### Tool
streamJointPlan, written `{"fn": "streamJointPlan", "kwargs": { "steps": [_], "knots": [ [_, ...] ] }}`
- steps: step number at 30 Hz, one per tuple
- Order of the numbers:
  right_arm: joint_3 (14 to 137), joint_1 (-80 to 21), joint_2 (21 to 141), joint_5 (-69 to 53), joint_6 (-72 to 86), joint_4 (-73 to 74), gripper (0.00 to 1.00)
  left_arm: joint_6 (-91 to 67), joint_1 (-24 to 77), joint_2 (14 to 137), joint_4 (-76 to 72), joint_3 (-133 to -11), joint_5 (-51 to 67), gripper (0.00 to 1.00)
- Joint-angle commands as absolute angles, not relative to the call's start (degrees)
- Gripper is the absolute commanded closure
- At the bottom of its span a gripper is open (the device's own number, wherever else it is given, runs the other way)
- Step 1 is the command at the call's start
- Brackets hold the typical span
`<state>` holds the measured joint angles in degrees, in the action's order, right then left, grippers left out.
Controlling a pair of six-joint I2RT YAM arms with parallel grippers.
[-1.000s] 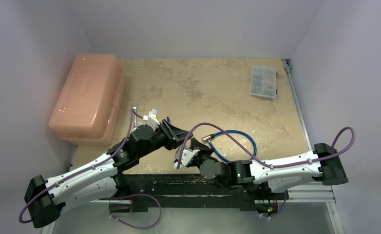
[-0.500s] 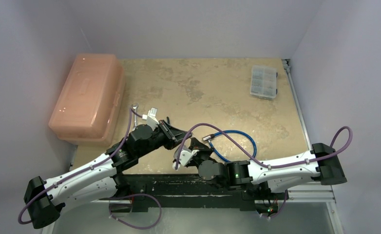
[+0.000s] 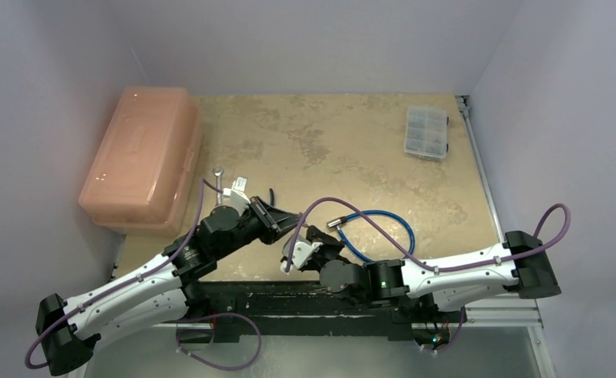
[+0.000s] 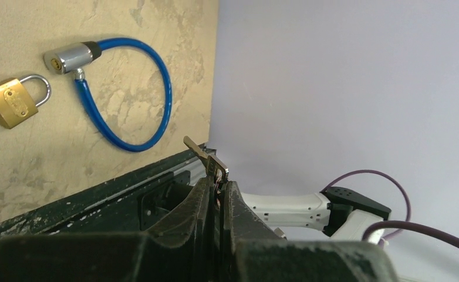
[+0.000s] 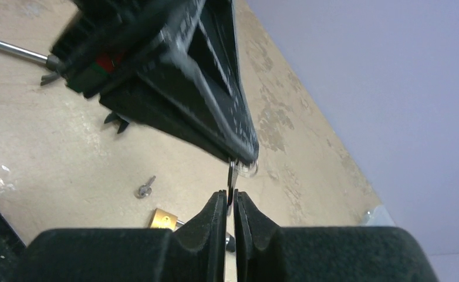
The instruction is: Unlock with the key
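Note:
My left gripper [image 4: 216,182] is shut on the key [image 4: 201,151], whose thin silvery blade sticks out past the fingertips. In the right wrist view the same key [image 5: 231,176] hangs down from the left gripper into my right gripper [image 5: 230,198]. The right jaws stand a narrow gap apart around the blade. The two grippers meet tip to tip above the near middle of the table [image 3: 295,228]. A small brass padlock [image 4: 10,101] lies flat on the table, also seen low in the right wrist view [image 5: 164,218].
A blue cable lock [image 3: 399,228] loops beside the padlock. A second small key [image 5: 145,188] lies on the table. An orange toolbox [image 3: 139,157] stands at the left, with a wrench [image 3: 220,177] next to it. A clear parts box [image 3: 427,131] sits at the back right.
The left jaws closed on the key and the left arm drew slightly left. The right jaws, shut before, have parted a little.

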<state>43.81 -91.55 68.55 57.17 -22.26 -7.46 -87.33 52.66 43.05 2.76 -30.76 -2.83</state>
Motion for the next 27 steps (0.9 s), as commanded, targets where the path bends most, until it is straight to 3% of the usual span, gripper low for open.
{"fn": "streamJointPlan", "kwargs": {
  "steps": [1,6,11,14,18,22,27],
  "knots": [
    [44.1,-91.5,66.3,56.2,-16.7,-2.5,0.82,-87.7,52.7,38.5,-3.3,-29.7,-6.7,1.0],
    [44.6,-91.5,62.6,54.1,-10.1,2.2,0.66,-87.6,52.7,35.7,-5.2,-28.0,-8.4,1.0],
    [44.0,-88.6,49.6,41.3,2.2,4.8,0.35,-84.0,52.7,34.2,-6.5,-28.8,-8.9,1.0],
    [42.9,-78.4,41.3,28.4,10.2,4.1,0.19,-79.9,52.6,33.6,-8.7,-29.7,-8.3,1.0],
    [48.1,-66.6,39.4,11.9,21.3,8.7,0.1,-72.7,52.6,32.6,-6.0,-33.1,-8.2,1.0],
    [55.8,-57.6,50.0,-6.4,30.4,12.9,0.1,-67.4,52.6,31.6,-4.3,-37.1,-8.7,1.0],
    [49.3,-45.5,52.6,-32.5,47.4,-6.5,0.12,-62.8,52.6,30.1,-2.7,-39.8,-10.0,1.0]
  ]
}}
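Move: The key sits in the left fingertips, with the right fingertips still at its other end: from the right hand it is about 2 cm ahead and 1 cm left, at the same height. The padlock lies some 20 cm below, about 3 cm ahead and 4 cm right of the left hand. From the left hand, the blue cable lock's cylinder is 7 cm ahead and 9 cm right, and a small metal piece is 4 cm ahead and 2 cm left, equally low. The right fingers let go of the key and spread wide, easing back a little; the hand then climbs about 12 cm, swings right and returns left, rolling its left side up and tipping down strongly until its open jaws face the key. The left hand keeps its pinch, lifting the key about 12 cm and slightly left, while tilting some 25 degrees upward. ##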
